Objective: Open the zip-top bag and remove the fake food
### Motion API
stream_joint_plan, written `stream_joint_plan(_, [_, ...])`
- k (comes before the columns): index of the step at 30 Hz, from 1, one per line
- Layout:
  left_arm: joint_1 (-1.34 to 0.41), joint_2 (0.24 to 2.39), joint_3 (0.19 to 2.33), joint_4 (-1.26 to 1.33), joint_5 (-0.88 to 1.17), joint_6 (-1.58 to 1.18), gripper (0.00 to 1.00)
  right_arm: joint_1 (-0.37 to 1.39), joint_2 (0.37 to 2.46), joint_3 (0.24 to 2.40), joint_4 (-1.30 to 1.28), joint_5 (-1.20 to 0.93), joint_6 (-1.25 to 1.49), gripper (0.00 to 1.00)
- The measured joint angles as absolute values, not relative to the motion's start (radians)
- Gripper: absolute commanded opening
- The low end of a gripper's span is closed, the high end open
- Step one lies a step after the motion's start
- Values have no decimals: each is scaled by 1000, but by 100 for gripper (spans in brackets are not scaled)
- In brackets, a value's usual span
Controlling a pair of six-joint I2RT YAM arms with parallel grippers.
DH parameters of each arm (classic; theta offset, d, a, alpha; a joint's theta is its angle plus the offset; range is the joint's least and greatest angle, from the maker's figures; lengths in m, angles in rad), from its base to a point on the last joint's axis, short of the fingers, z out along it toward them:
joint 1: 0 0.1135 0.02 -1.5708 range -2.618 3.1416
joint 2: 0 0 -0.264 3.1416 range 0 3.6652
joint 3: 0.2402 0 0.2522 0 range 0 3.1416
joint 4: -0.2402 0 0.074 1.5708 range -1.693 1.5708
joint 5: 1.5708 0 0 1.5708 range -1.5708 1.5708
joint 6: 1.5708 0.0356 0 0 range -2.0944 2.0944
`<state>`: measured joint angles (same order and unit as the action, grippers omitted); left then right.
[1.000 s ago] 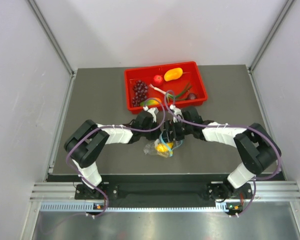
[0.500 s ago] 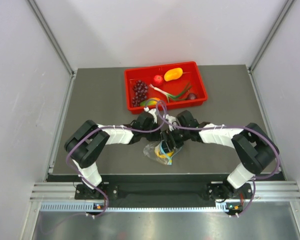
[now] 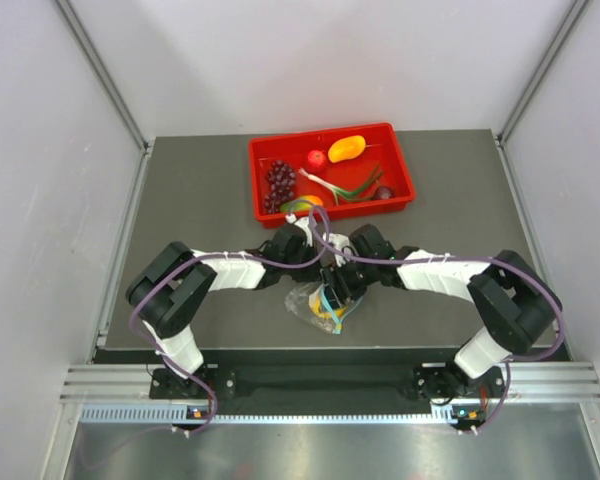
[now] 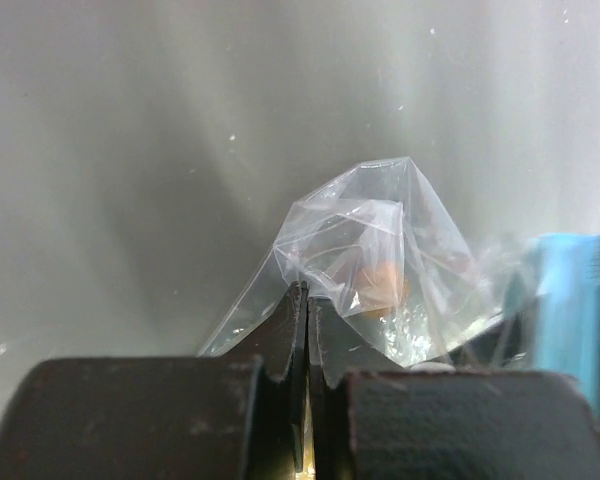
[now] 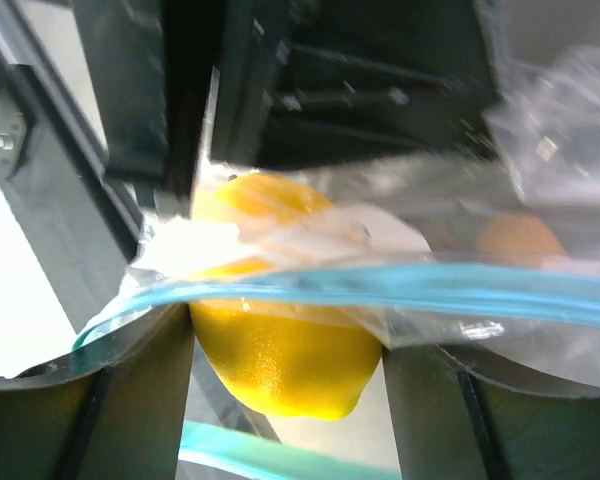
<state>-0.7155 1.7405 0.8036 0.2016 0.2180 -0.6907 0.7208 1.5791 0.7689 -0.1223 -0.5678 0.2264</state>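
The zip-top bag (image 3: 313,305) lies crumpled on the dark table between both arms, clear with a teal zip strip (image 5: 400,285). My left gripper (image 4: 307,296) is shut on a fold of the bag's clear plastic (image 4: 380,240). My right gripper (image 5: 288,335) sits in the bag's mouth, between its two zip strips. Its fingers (image 5: 145,390) press both sides of the yellow lemon (image 5: 280,355). A second fake food piece, orange (image 5: 520,240), shows through the plastic deeper in the bag. In the top view both grippers meet over the bag, the right one (image 3: 337,288) at its upper edge.
A red tray (image 3: 400,165) stands behind the arms. It holds a mango-shaped fruit (image 3: 347,148), a red ball (image 3: 317,159), purple grapes (image 3: 280,180), a green onion (image 3: 348,186) and a dark piece (image 3: 384,192). White walls enclose the table.
My right gripper has moved down into the bag's mouth and narrowed onto the lemon. The bag has shifted slightly left. The left gripper stays shut on the plastic.
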Motion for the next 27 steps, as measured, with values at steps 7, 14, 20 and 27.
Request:
stream_joint_plan(7, [-715,1724,789,192,195,-686,0,717,1383,761,-233,-463,209,29])
stream_joint_plan(14, [-715,1690,781,157,156,-674,0,693,1221,760,-311,-366,210,29])
stream_joint_plan(20, [-715,1671,781,140,130,-660,0,664,1177,768,-411,-309,201,29])
stream_joint_plan(27, [-715,1660,782,109,99,-649,0,592,1151,808,-530,-271,139,29])
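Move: The yellow fake fruit already sits between the right fingers, inside the zip-top bag, whose middle lies about 4 cm left of that hand and 1 cm nearer the base. The red tray's middle is some 34 cm straight ahead, with the dark round food in it about 29 cm ahead and 14 cm right. From the left hand, still pinching the bag's far edge, the bag's middle is about 8 cm back and straight below, the fruit about 9 cm back and 3 cm right. The yellow fruit, still gripped in the right fingers, is drawn out through the blue-edged mouth: first up about 7 cm, then rightwards some 9 cm at that height, easing slightly forward, as the wrist turns clockwise and tilts its fingertips up. The shut left fingers keep their pinch on the bag and pull it gently left, the opposite way. ##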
